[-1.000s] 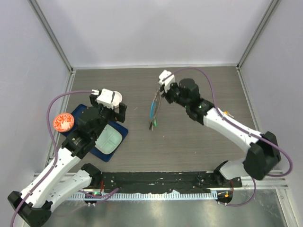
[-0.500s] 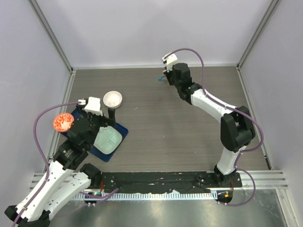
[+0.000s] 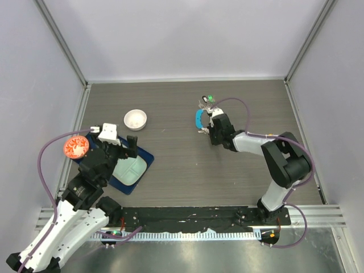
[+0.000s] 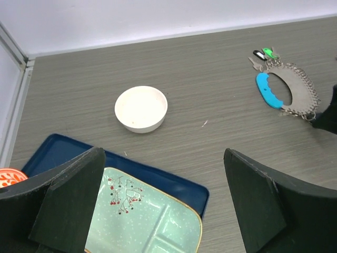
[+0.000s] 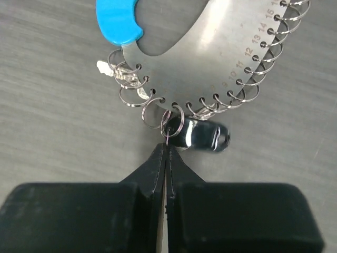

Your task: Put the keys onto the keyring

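Observation:
The keyring, a flat metal crescent with a blue tag and a fringe of small rings, lies on the table. My right gripper is shut, its tips pinching one small ring at the keyring's edge. A glossy black key head sits right beside that ring. In the top view the right gripper lies low, just near of the keyring. A black-headed key and a green one hang at the keyring's far end. My left gripper is open and holds nothing.
A white bowl stands on the table left of the keyring. Below the left gripper a pale green divided plate rests on a dark blue tray. An orange patterned dish sits at the left wall.
The right arm lowered the keyring from mid-air flat onto the table. The left arm pulled back from the bowl toward the tray.

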Robot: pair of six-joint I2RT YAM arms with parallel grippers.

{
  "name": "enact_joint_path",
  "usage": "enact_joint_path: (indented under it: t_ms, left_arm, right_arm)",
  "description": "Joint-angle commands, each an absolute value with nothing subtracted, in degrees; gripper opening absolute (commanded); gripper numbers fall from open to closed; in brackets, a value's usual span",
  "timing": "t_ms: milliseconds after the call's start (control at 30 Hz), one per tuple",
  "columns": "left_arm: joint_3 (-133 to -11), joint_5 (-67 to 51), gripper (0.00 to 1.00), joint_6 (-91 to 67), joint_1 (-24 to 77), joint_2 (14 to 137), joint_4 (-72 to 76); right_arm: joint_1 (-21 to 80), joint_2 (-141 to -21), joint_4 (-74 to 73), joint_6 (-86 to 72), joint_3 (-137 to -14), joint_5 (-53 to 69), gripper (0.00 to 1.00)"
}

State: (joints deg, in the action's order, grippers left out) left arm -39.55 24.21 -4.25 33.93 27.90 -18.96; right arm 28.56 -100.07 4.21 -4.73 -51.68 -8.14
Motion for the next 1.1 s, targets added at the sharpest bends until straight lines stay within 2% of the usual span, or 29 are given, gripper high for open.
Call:
enact_joint_path:
  t_ms: [0, 33, 133, 167, 333, 433, 500, 533, 600, 700, 767, 933, 1067]
  left_arm:
    - [-38.3, 23.9, 1.00, -7.6, 33.7, 25.7, -19.2]
    - [-38.1, 23.9, 1.00, -8.3, 33.7, 24.7, -19.1]
    - [-36.6, 22.0, 1.00, -9.1, 33.7, 23.0, -18.5]
    - [-36.3, 20.8, 1.00, -9.4, 33.7, 22.1, -18.7]
    - [-35.6, 20.5, 1.00, -9.8, 33.7, 19.7, -20.4]
    - [-34.7, 19.0, 1.00, -11.3, 33.7, 17.0, -17.9]
    - [-34.1, 18.9, 1.00, -11.6, 33.7, 14.2, -16.0]
    - [-33.5, 19.4, 1.00, -11.6, 33.7, 13.3, -15.5]
    - [-32.9, 19.8, 1.00, -9.9, 33.7, 10.7, -14.6]
    - [-31.7, 18.4, 1.00, -6.4, 33.3, 8.4, -13.5]
    - [-31.0, 22.9, 1.00, -9.0, 32.4, 6.7, -12.2]
    - [-30.5, 29.6, 1.00, -13.9, 30.8, 4.0, -11.9]
    - [-32.3, 26.8, 1.00, -13.7, 29.1, 3.0, -15.5]
  right_arm:
    - [28.8, -90.3, 4.1, -14.8, -47.0, -4.9, 0.08]
    - [28.8, -89.0, 2.8, -16.8, -45.5, -5.2, 0.11]
    - [28.8, -83.0, 2.7, -20.3, -41.3, -5.5, 0.35]
    - [28.8, -81.3, 2.9, -23.2, -40.3, -5.5, 0.48]
    - [28.7, -67.3, 4.3, -27.7, -35.3, -7.6, 0.60]
    - [28.7, -57.5, 4.2, -27.7, -32.5, -13.9, 0.74]
    - [28.7, -52.1, 4.3, -26.8, -30.1, -17.6, 0.80]
    - [28.7, -46.0, 4.3, -26.7, -27.7, -19.3, 0.89]
    - [28.7, -39.5, 3.3, -26.2, -25.6, -23.8, 0.99]
    - [28.7, -26.8, 0.4, -24.6, -22.9, -27.7, 1.00]
    - [28.7, -19.7, -3.2, -23.3, -23.2, -30.7, 1.00]
    - [28.7, -13.5, -11.6, -21.2, -29.4, -35.8, 1.00]
    - [28.7, -10.6, -15.4, -19.8, -34.2, -36.5, 1.00]
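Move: The right hand's shut fingers are at the near end of the keyring just above the table, on a small ring by the black key; the keyring's middle lies about 7 cm ahead of them and 1 cm left. The black key is about 2 cm to their right and level with them, the green key some 16 cm ahead. The yellow key lies about 20 cm right and 1 cm ahead. From the left hand the keyring is roughly 20 cm ahead, 27 cm right and 26 cm below. The right fingers let go of the ring by the black key and spread fully as the hand comes free, first drawing back about 5 cm, then climbing fast away from the keyring, back and to the right, to end some 25 cm higher; the wrist tips up about 45 degrees and rolls left side up. The empty left hand, still open, eases back and then left about 4 cm each, tilting up. ##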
